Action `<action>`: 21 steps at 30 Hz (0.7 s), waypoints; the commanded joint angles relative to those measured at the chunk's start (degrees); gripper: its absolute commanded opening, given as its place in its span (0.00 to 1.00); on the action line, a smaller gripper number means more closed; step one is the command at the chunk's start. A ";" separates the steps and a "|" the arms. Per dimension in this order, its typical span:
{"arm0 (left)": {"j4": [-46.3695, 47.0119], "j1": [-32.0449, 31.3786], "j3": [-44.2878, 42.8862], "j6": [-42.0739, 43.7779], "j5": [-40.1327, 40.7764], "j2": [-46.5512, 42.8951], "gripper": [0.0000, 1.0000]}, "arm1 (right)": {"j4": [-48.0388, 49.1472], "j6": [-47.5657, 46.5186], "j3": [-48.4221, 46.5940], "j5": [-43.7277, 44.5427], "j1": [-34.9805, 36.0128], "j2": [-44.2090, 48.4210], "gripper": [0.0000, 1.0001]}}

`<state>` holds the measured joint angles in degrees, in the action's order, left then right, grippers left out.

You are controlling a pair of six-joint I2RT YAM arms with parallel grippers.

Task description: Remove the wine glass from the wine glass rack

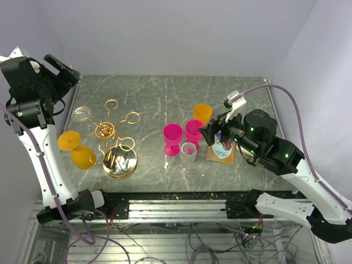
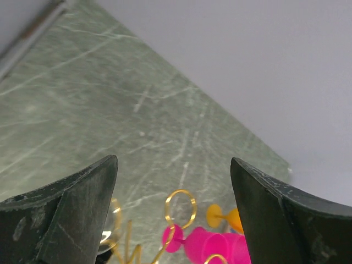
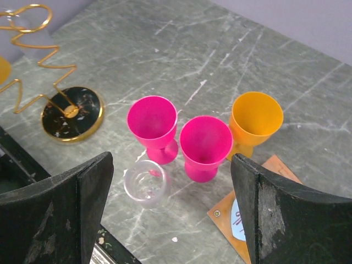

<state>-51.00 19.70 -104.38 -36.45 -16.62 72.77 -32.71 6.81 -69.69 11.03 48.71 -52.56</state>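
Note:
The gold wire wine glass rack (image 1: 105,131) stands left of centre on its round disc base (image 1: 121,163). An orange wine glass (image 1: 77,149) hangs upside down from the rack's left arm. A clear wine glass (image 1: 82,115) sits in a back-left loop. My left gripper (image 1: 67,70) is open, high above the table's far left corner and apart from the rack. In the left wrist view a gold loop (image 2: 180,208) shows between its fingers (image 2: 82,209). My right gripper (image 1: 212,132) is open and empty, hovering over the glasses on the table.
Two pink glasses (image 3: 152,122) (image 3: 205,142), an orange glass (image 3: 256,117) and a small clear glass (image 3: 146,182) stand upright mid-table. A brown coaster (image 3: 242,214) lies to their right. The rack base (image 3: 71,113) sits near the table's front edge.

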 commanded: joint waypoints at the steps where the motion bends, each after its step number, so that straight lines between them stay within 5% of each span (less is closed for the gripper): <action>1: -9.87 1.14 -0.70 7.68 14.13 -5.03 0.94 | 2.30 0.56 0.65 -5.48 -0.15 1.36 0.87; 14: -10.55 -0.08 14.72 14.14 19.16 -12.95 0.79 | 3.74 1.26 1.46 -12.51 -0.09 1.46 0.89; 21: -8.27 1.27 18.08 12.62 13.17 -11.90 0.71 | 3.05 0.73 0.22 -11.74 0.04 0.39 0.89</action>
<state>-61.80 19.88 -88.14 -24.14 -0.25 61.76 -30.68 7.70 -68.75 -0.30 48.71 -51.90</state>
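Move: The clear wine glass hanging in the rack is the left hand's aim: roughly 5 cm back, level sideways and about 19 cm below that hand. The hanging yellow glass is some 15 cm back and 4 cm to the left, equally low; the gold rack's middle is about 11 cm back, 9 cm right and 28 cm below. From the right hand the clear glass lies about 46 cm left, 6 cm ahead, 10 cm lower. The left hand sinks and draws back about 13 cm towards the clear glass, tipping down, narrowing; right eases back-left. ##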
